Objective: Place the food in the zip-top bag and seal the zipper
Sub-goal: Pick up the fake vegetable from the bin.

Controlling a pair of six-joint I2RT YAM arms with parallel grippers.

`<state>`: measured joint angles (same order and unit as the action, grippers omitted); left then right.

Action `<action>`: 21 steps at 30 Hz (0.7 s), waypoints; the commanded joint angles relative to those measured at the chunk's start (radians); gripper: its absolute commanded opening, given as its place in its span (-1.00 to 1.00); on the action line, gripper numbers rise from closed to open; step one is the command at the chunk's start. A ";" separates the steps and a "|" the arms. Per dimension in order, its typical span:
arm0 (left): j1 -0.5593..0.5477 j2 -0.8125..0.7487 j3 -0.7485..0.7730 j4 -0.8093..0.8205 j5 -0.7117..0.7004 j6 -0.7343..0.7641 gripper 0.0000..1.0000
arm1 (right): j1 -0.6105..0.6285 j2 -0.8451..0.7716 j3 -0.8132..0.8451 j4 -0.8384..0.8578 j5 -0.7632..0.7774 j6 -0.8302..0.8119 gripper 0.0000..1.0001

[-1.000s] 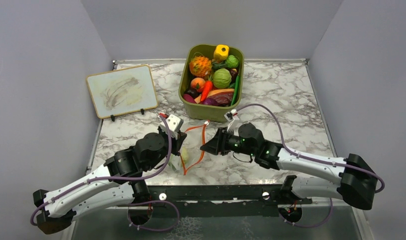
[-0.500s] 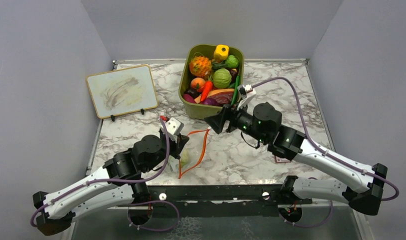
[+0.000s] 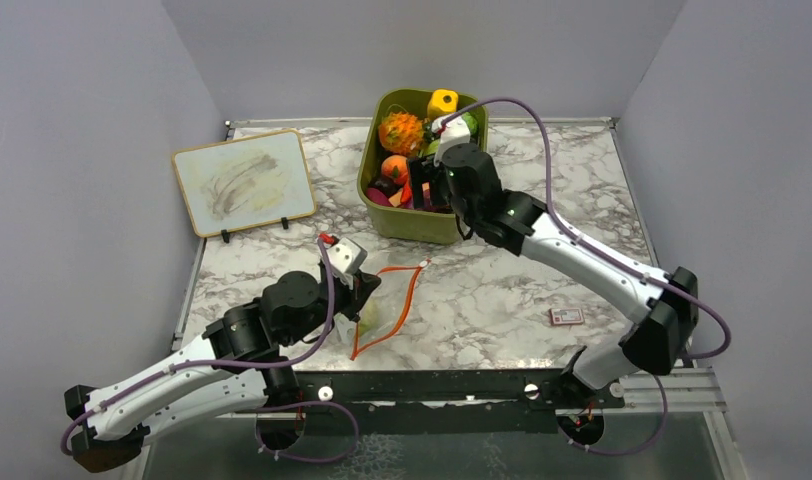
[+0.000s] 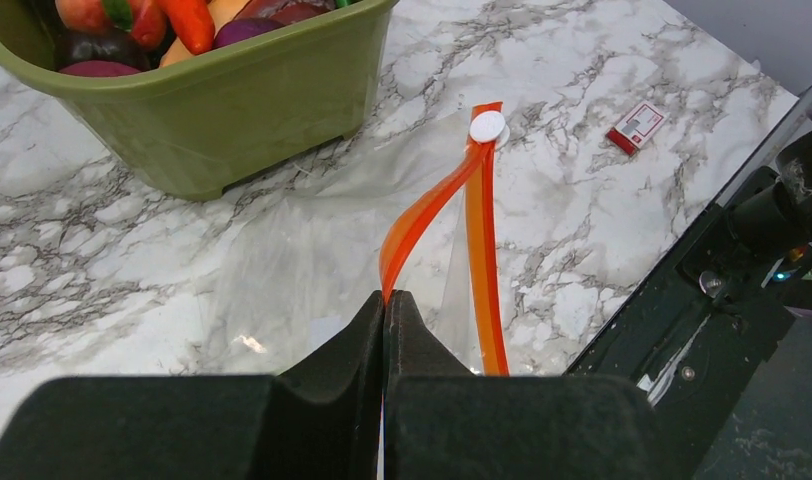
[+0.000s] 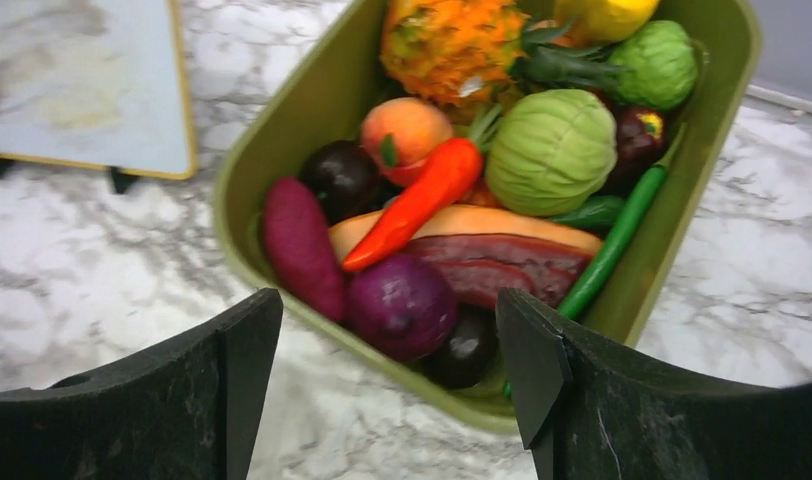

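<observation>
The clear zip-top bag [image 3: 380,310] is held up above the marble in front of my left arm, with a pale green shape showing through it. My left gripper [image 4: 385,298] is shut partway along one strip of its orange-red zipper [image 4: 479,225], and the mouth's two strips spread apart. My right gripper [image 5: 387,320] hangs open over the near rim of the olive bin [image 5: 282,130], nothing between its fingers. In the bin lie the food: a light-green cabbage ball [image 5: 550,150], a smaller green ball [image 5: 660,62], an orange bumpy fruit [image 5: 452,40] and a peach-coloured fruit [image 5: 407,130].
More toy produce fills the bin: a red pepper [image 5: 417,205], a purple onion [image 5: 402,305], a magenta tuber [image 5: 300,245]. A small whiteboard [image 3: 244,182] stands at the back left. A red-and-white card [image 3: 566,316] lies on the marble at the right.
My right arm has swung away from the bag's mouth up to the bin, and its jaws have spread open. The left gripper has kept its hold on the zipper.
</observation>
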<state>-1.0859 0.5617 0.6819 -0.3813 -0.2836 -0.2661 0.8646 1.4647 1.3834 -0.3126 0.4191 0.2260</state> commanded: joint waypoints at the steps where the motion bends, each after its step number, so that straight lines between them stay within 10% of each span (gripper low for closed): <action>1: 0.001 -0.018 -0.003 0.033 0.036 0.011 -1.00 | -0.084 0.123 0.094 -0.018 0.041 -0.106 0.59; 21: 0.003 -0.032 -0.004 0.032 0.043 0.007 -1.00 | -0.241 0.619 0.484 -0.111 0.051 -0.254 0.64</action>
<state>-1.0859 0.5354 0.6785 -0.3817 -0.2573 -0.2661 0.6418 2.0373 1.8225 -0.3969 0.4366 0.0067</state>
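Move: Over the near part of the bin, the open right hand has the green cabbage some 18 cm ahead, 3 cm to its right and about 13 cm below. The carrot lies roughly 13 cm ahead and 3 cm left, the peach 16 cm ahead and 6 cm left, the spiky orange fruit 23 cm ahead and 5 cm left, all similarly low. From the left hand, that cabbage is about 33 cm ahead, 12 cm right and 9 cm lower. Reaching farther out over the bin while sinking into it, the right hand travels about 15 cm forward and 10 cm down towards the green cabbage, drifting slightly right and slowing near the end. Its wrist rolls some 20 degrees, left side dropping, and the fingers stay wide open, coming close to the cabbage's near side. The left hand keeps its pinch on the bag's orange zipper edge. ##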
